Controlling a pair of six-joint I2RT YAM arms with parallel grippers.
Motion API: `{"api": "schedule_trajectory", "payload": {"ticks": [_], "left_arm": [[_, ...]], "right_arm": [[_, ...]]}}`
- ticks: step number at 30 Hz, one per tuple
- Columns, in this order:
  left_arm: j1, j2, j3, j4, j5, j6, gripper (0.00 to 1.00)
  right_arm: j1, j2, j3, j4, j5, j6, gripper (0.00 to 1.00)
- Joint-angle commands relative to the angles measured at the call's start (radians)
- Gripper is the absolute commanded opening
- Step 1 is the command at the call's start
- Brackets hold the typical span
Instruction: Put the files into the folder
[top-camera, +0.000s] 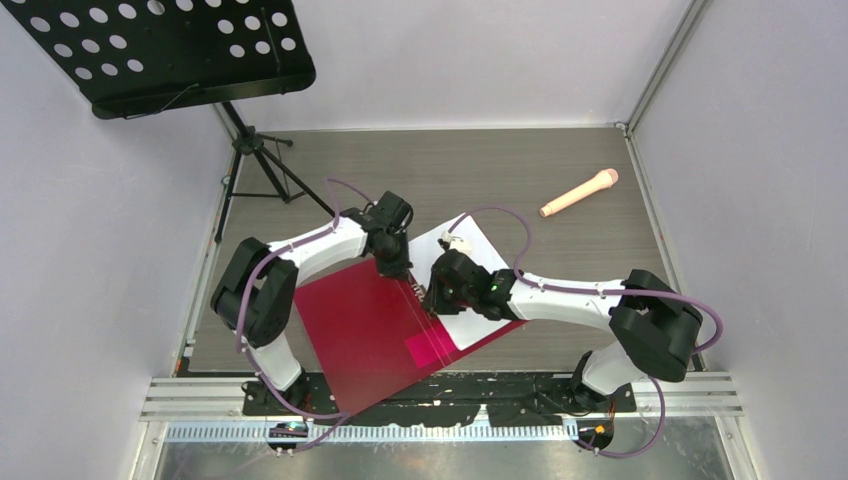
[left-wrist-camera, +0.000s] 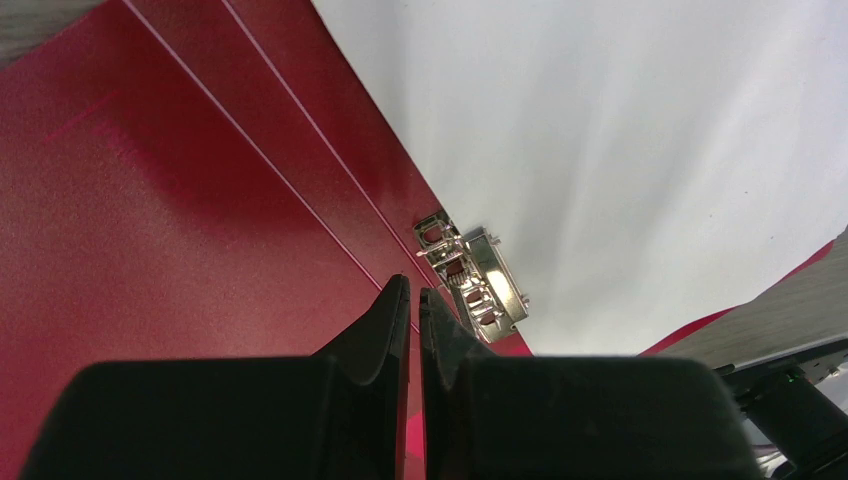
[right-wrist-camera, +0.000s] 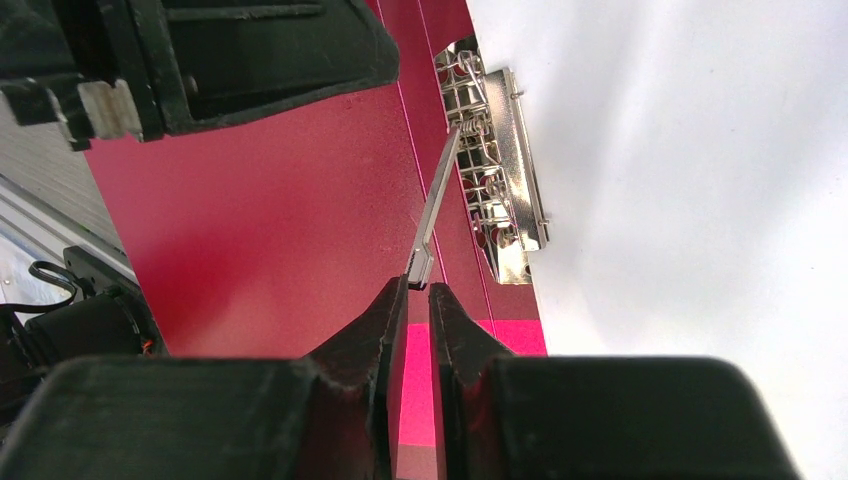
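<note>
The dark-red folder (top-camera: 360, 330) lies open on the table, its left cover bare. The white files (top-camera: 485, 258) rest on its right half, beside the metal spine clip (right-wrist-camera: 500, 190). My left gripper (left-wrist-camera: 415, 285) is shut and empty, its tips in the air above the red cover just left of the clip (left-wrist-camera: 475, 280). My right gripper (right-wrist-camera: 420, 285) is nearly closed on the end of the clip's thin raised lever (right-wrist-camera: 435, 200), over the pink patch (right-wrist-camera: 510, 335). In the top view the left gripper (top-camera: 392, 265) and right gripper (top-camera: 432, 300) sit close together along the spine.
A peach microphone-shaped object (top-camera: 580, 192) lies at the back right of the table. A black perforated music stand (top-camera: 165, 50) rises at the back left on tripod legs (top-camera: 260, 170). White walls close in both sides.
</note>
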Motion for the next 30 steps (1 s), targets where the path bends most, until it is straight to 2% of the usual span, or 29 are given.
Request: {"api": "schedule_trajectory", "payload": {"ticks": [1, 9, 21, 30], "left_arm": [[-0.001, -0.042, -0.011, 0.009, -0.031, -0.028, 0.09], [-0.013, -0.001, 0.004, 0.023, -0.020, -0.048, 0.19], [-0.043, 0.084, 0.040, 0.033, -0.022, -0.059, 0.22], [-0.050, 0.101, 0.072, -0.003, -0.083, -0.031, 0.26]], "right_arm": [[0.002, -0.007, -0.015, -0.055, 0.054, -0.002, 0.18], [0.001, 0.004, 0.010, -0.070, 0.055, -0.008, 0.18], [0.002, 0.007, 0.022, -0.074, 0.054, -0.010, 0.18], [0.001, 0.005, 0.021, -0.077, 0.058, -0.011, 0.18]]}}
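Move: The far end of the folder's metal clip lies just right of and behind the left fingertips; the clip's middle is about 4 cm back, 3 cm right and 4 cm below them. From the right hand, that middle is roughly 3 cm ahead, level sideways and 4 cm below. The white files centre some 11 cm right and 1 cm back of the left hand, about 4 cm lower; the pink label is 14 cm back and 5 cm right of it, about 5 cm lower. The left hand first opens its shut fingers to about a quarter while almost hovering, then sinks some 2.5 cm and eases about 1 cm to the right, bringing the parted tips down to the far end of the clip, the right-hand finger over its metal and seeming to touch it. The right hand stays put beside it, its narrow finger gap unchanged, and seems to keep the clip's raised lever at its fingertips. ##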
